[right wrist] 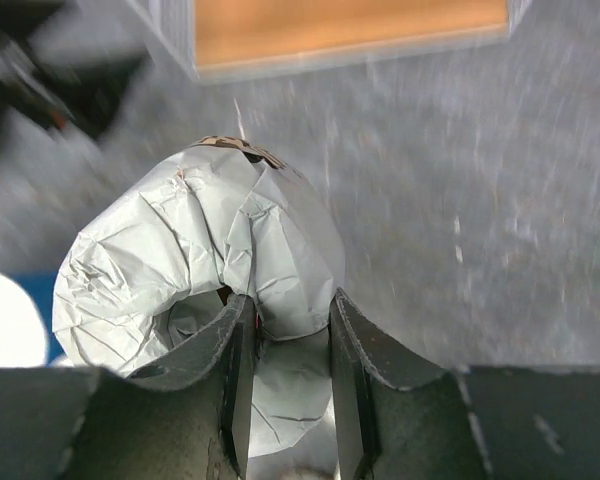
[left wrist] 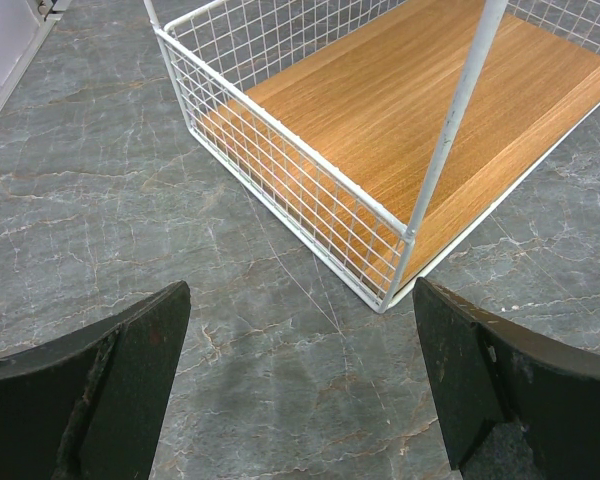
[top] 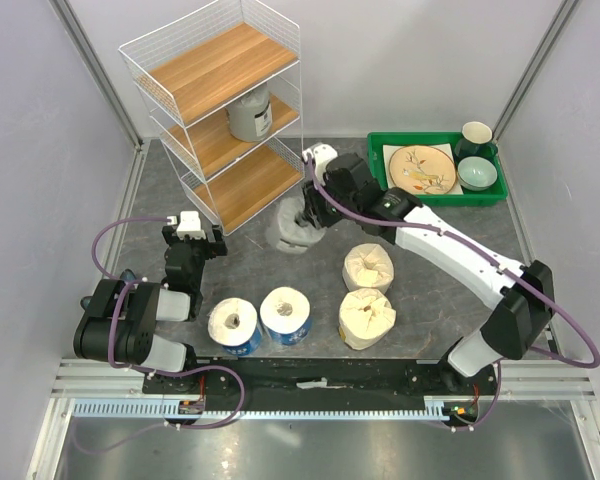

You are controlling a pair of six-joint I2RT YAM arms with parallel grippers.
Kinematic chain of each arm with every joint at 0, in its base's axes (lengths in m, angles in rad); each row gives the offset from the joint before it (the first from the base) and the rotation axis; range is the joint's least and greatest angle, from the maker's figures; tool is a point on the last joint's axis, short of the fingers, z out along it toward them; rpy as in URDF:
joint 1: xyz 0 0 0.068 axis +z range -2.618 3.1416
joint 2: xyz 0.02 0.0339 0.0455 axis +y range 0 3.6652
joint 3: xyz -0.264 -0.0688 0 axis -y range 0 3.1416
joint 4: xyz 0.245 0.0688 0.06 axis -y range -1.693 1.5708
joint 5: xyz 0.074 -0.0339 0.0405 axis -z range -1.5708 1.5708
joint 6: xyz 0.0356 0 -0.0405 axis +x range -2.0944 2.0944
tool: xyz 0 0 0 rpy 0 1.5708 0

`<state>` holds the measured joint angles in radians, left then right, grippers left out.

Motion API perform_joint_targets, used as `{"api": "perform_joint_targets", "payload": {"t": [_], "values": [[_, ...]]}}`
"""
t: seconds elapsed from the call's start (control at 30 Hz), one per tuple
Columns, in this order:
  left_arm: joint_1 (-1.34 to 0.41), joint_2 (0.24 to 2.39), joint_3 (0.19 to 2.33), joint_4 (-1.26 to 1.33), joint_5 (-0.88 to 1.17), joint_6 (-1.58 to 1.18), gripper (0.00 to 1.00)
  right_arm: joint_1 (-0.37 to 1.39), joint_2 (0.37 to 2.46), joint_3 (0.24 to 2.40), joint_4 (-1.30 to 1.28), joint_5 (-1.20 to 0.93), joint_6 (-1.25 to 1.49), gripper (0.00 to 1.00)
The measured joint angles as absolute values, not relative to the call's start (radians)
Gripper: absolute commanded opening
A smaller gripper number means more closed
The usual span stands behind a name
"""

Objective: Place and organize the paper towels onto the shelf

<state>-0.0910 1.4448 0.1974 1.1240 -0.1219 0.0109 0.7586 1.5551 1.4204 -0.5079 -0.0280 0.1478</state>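
Observation:
My right gripper point(top: 310, 214) point(right wrist: 288, 306) is shut on a grey-wrapped paper towel roll point(top: 286, 233) point(right wrist: 205, 255) held in the air in front of the shelf point(top: 220, 72). One finger is inside the core and the other outside the wall. A second grey roll point(top: 250, 113) stands on the shelf's middle tier. Two blue-wrapped rolls point(top: 234, 325) point(top: 286, 315) and two cream rolls point(top: 369, 266) point(top: 366, 318) stand at the near middle. My left gripper point(top: 193, 236) point(left wrist: 300, 300) is open and empty, facing the corner of the shelf's bottom tier point(left wrist: 410, 120).
A green tray point(top: 435, 137) at the back right holds a patterned plate point(top: 422, 168), a dark cup point(top: 476, 135) and a pale bowl point(top: 477, 173). Grey walls close in the table on the left, back and right.

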Motion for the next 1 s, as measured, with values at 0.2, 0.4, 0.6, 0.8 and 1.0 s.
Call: {"api": "perform_joint_targets", "payload": {"t": [0.2,0.4,0.6,0.8,1.0], "values": [[-0.091,1.445,0.197,1.124,-0.122,0.011,0.99,0.759,1.628,1.601,-0.375,0.005,0.266,0.19],[-0.091,1.445,0.197,1.124,-0.122,0.011,1.0,0.759,1.729,1.735,-0.286,0.019,0.364,0.19],[-0.091,1.445,0.197,1.124,-0.122,0.011,1.0,0.759,1.851,1.854,-0.226,0.02,0.439,0.18],[-0.091,1.445,0.197,1.124,-0.122,0.011,1.0,0.762,1.882,1.858,-0.182,0.019,0.487,0.18],[-0.091,1.445,0.197,1.124,-0.122,0.011,1.0,0.767,1.884,1.876,-0.131,0.022,0.503,0.18]]}}
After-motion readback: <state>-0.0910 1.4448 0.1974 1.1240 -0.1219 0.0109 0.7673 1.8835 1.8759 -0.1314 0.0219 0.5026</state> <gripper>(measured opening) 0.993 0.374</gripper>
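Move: I'm already holding a grey roll in my right hand. Its free spot on the middle shelf lies some 12 cm ahead, 20 cm to the left and about 10 cm above that hand. The shelved grey roll stands about 17 cm ahead, 14 cm left and 11 cm up; the lowest board's middle is around 15 cm ahead, 16 cm left and 20 cm below. From my left hand the free spot is roughly 13 cm ahead, 9 cm right and 22 cm up. With my right hand I keep the roll pinched and sweep it up, left and forward, about 11 cm each way, towards the middle shelf's free spot beside the shelved roll. Most of the climb comes early; then I ease off near the front of the shelf with only a slight last rise. On the way I tip my fingers up some 30 degrees, from slanting down to nearly level. ##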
